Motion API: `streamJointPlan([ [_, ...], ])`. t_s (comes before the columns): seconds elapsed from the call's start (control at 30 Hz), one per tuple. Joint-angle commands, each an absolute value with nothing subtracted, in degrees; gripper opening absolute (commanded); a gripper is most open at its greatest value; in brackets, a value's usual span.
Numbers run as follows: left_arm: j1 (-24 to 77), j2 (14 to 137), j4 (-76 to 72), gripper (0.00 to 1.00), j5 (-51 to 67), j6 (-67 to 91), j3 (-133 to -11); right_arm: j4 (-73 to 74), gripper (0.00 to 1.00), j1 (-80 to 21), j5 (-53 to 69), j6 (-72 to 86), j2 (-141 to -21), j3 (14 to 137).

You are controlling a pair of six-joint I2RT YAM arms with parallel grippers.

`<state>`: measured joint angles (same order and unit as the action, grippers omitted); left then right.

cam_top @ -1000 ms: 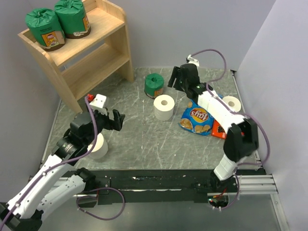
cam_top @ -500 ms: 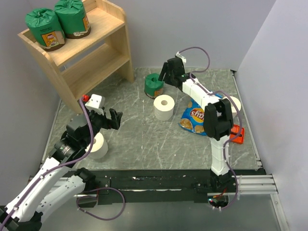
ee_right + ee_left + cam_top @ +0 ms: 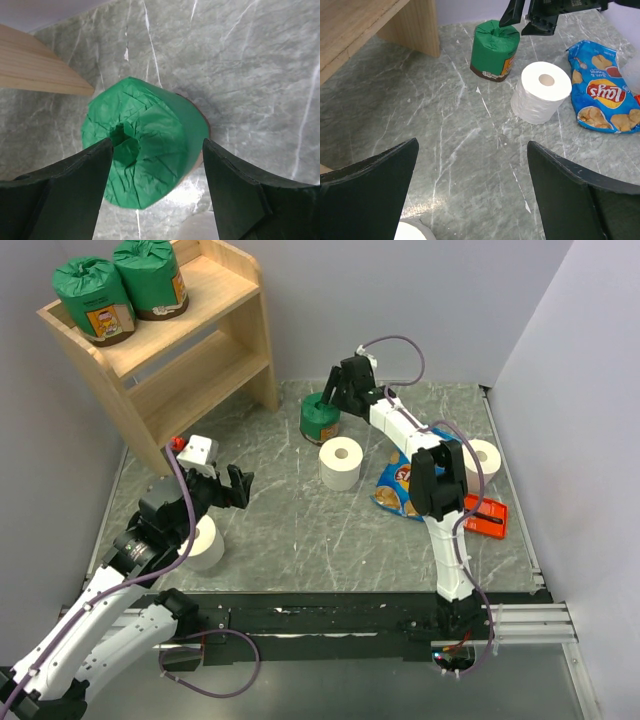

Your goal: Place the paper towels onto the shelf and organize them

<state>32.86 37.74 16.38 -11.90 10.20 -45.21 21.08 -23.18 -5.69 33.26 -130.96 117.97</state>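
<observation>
Two green-wrapped paper towels [image 3: 93,295] [image 3: 152,275] stand on the top tier of the wooden shelf [image 3: 215,345]. A third green roll [image 3: 320,422] [image 3: 145,160] [image 3: 495,47] stands on the table, with my right gripper [image 3: 334,398] [image 3: 157,145] open just above it, one finger on either side. Bare white rolls [image 3: 206,543] stand at mid-table [image 3: 341,463] [image 3: 541,92], at the right [image 3: 484,455], and by my left arm [image 3: 412,232]. My left gripper [image 3: 243,487] [image 3: 472,145] hangs open over bare table, holding nothing.
A blue snack bag [image 3: 402,487] [image 3: 602,95] lies right of the middle white roll, under the right arm. A flat red packet [image 3: 487,518] lies near the right edge. The shelf's lower tier [image 3: 190,375] holds nothing. Walls close in the back and both sides.
My right arm swung left from over the snack bag to above the green roll on the table, and its jaws stayed open. The left arm barely moved.
</observation>
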Motion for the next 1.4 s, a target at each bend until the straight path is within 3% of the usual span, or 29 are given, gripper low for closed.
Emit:
streamJointPlan([
  [0.0,32.8,37.8,14.2,0.96,-12.6,10.7,-45.7,22.3,0.80,-22.8,-4.8,33.0,-134.1,122.5],
  [0.27,32.7,38.1,14.2,0.96,-12.8,10.6,-45.7,23.2,0.77,-22.9,-6.2,33.1,-135.7,123.0],
  [0.57,32.4,38.1,14.2,0.96,-13.5,10.7,-45.6,22.8,0.58,-23.2,-4.3,33.0,-136.1,123.1],
  [0.87,32.3,38.1,14.2,0.96,-15.6,10.5,-45.5,22.0,0.49,-26.2,-0.6,30.6,-134.0,124.5],
  [1.37,30.8,36.8,13.7,0.96,-17.8,10.8,-45.2,22.3,0.46,-40.2,-1.0,25.2,-120.2,109.1],
])
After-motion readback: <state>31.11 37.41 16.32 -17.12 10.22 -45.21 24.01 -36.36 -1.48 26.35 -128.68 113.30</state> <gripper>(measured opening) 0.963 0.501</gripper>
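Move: The far green roll's middle lies about 3 cm to the right hand's left, 1 cm back and some 6 cm below. From that hand, the white roll stands roughly 14 cm back and 3 cm to the right, and the chips bag about 12 cm back and 22 cm right. The shelf's right foot is around 7 cm ahead and 18 cm left. From the left hand, the green roll is about 32 cm ahead, 16 cm right and 20 cm lower. Lower the open right gripper about 4 cm so its fingers straddle the green roll's right-hand wall, one in the core hole, one outside, and close them to pinch it. Then carry the roll left and back towards the left arm, some 15 cm in all, rising slightly and turning about 20 degrees counter-clockwise. Late on, shift the open left hand about 2 cm left. ##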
